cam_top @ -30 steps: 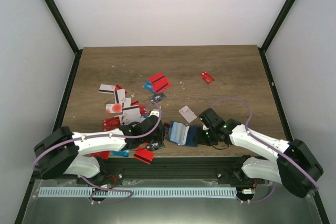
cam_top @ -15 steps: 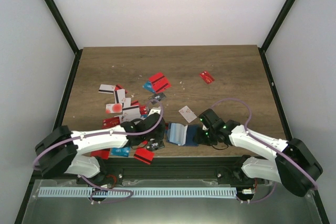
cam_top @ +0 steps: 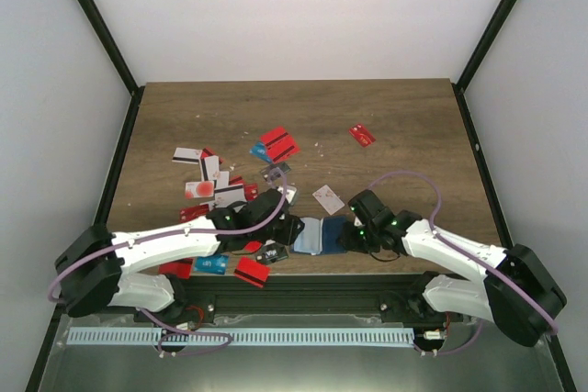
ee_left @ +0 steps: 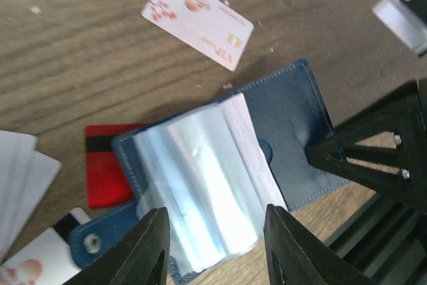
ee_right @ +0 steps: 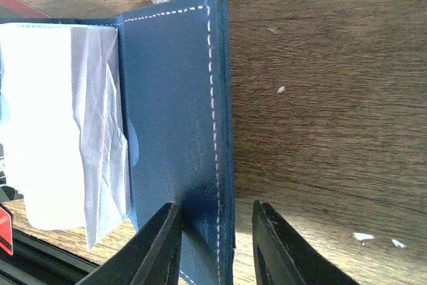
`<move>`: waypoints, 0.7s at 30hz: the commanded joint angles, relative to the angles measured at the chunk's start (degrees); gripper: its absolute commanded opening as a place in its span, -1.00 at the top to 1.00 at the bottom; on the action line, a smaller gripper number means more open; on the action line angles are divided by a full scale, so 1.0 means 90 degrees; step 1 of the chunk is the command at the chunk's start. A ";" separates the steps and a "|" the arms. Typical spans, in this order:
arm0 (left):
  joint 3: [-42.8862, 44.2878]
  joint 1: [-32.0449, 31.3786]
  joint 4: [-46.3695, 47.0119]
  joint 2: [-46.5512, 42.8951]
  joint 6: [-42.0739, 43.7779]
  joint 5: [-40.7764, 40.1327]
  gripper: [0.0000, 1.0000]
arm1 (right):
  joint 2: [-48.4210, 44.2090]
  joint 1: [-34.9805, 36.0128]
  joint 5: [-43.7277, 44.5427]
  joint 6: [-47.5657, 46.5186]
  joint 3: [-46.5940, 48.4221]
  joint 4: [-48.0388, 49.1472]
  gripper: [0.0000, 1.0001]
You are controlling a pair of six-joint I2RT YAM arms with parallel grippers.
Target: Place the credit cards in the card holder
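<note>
The card holder [cam_top: 322,235] lies open near the table's front edge, its clear sleeves [ee_left: 200,185] fanned over the navy cover [ee_right: 170,111]. My left gripper [ee_left: 217,251] hovers open right above the sleeves, nothing between its fingers; from above it [cam_top: 294,229] sits at the holder's left end. My right gripper [ee_right: 217,248] is open astride the cover's outer edge, its left finger [ee_right: 160,245] resting on the cover. Credit cards lie scattered: a white one [ee_left: 198,18] just beyond the holder, a red one [ee_left: 100,171] partly under it, a red and white heap [cam_top: 213,186] further left.
More red cards lie at mid-table [cam_top: 277,144] and toward the right [cam_top: 362,135]. A red card [cam_top: 250,273] and a light-blue one [cam_top: 211,266] sit at the front edge under my left arm. The black front rail [ee_left: 373,231] runs just below the holder.
My left gripper has opened and risen a little at the holder's left end. The sleeves now lie flatter. My right gripper has stayed on the cover.
</note>
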 commanded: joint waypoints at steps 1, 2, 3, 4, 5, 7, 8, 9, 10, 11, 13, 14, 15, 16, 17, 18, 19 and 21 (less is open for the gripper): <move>-0.0124 -0.0023 0.0642 0.0366 0.0133 0.0924 0.18 | -0.0064 0.0042 0.0094 -0.0071 -0.0046 0.0117 0.36; -0.0145 -0.0028 0.0779 0.0459 0.0105 0.1078 0.17 | -0.0068 0.0042 0.0091 -0.0065 -0.0057 0.0130 0.37; -0.0149 -0.0023 0.0888 0.0560 0.0089 0.1225 0.15 | -0.0066 0.0042 0.0083 -0.0063 -0.0072 0.0147 0.37; -0.0128 -0.0020 0.0936 0.0659 0.0062 0.1291 0.13 | -0.0072 0.0042 0.0082 -0.0063 -0.0078 0.0158 0.36; -0.0121 -0.0020 0.0964 0.0757 0.0026 0.1310 0.09 | -0.0068 0.0042 0.0080 -0.0064 -0.0088 0.0163 0.36; -0.0102 -0.0021 0.0985 0.0940 -0.0011 0.1278 0.00 | -0.0073 0.0042 0.0076 -0.0073 -0.0094 0.0165 0.37; -0.0092 -0.0019 0.0989 0.1002 -0.0031 0.1250 -0.04 | -0.0060 0.0042 0.0077 -0.0078 -0.0095 0.0171 0.37; -0.0100 -0.0020 0.1005 0.1066 -0.0047 0.1241 -0.08 | -0.0071 0.0044 0.0074 -0.0087 -0.0087 0.0169 0.36; -0.0112 -0.0011 0.1041 0.1139 -0.0058 0.1244 -0.12 | -0.0072 0.0042 0.0071 -0.0088 -0.0092 0.0166 0.37; -0.0117 -0.0019 0.1067 0.1201 -0.0068 0.1249 -0.15 | -0.0072 0.0042 0.0079 -0.0092 -0.0102 0.0170 0.37; -0.0097 -0.0025 0.1091 0.1330 -0.0082 0.1254 -0.19 | -0.0063 0.0042 0.0090 -0.0102 -0.0099 0.0166 0.37; -0.0072 -0.0020 0.1090 0.1401 -0.0083 0.1253 -0.20 | -0.0068 0.0042 0.0095 -0.0106 -0.0111 0.0157 0.36; -0.0063 -0.0019 0.1091 0.1476 -0.0083 0.1259 -0.22 | -0.0071 0.0042 0.0096 -0.0113 -0.0114 0.0159 0.36; -0.0041 -0.0019 0.1100 0.1544 -0.0083 0.1268 -0.23 | -0.0064 0.0042 0.0091 -0.0112 -0.0120 0.0161 0.37; -0.0020 -0.0019 0.1119 0.1616 -0.0083 0.1288 -0.23 | -0.0068 0.0042 0.0100 -0.0112 -0.0123 0.0168 0.37; -0.0007 -0.0014 0.1157 0.1684 -0.0076 0.1313 -0.24 | -0.0066 0.0042 0.0094 -0.0118 -0.0137 0.0193 0.37; 0.0017 -0.0020 0.1173 0.1756 -0.0060 0.1335 -0.24 | -0.0060 0.0042 0.0091 -0.0113 -0.0148 0.0203 0.36; 0.0065 -0.0025 0.1239 0.1884 -0.0045 0.1424 -0.24 | -0.0039 0.0044 0.0084 -0.0130 -0.0160 0.0232 0.36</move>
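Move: The card holder lies open, its clear sleeves about 4 cm right of the left hand, 1 cm back and 9 cm below. Its bare blue cover is 6 cm right of the sleeves. The red card poking from under the holder is roughly straight below this hand, 1 cm forward; the white card is about 9 cm beyond the sleeves and 5 cm right of them. From the right hand the sleeves are some 9 cm left, 2 cm forward and 1 cm lower. Down about 7 cm, the left hand sinks towards the left edge of the clear sleeves, drifting right 3 cm and back 2 cm early on, then going almost straight down. Its empty fingers open further and tip some 10 degrees steeper, ending just over or beside that edge. The right hand stays put, its fingers still astride the blue cover's outer edge. ##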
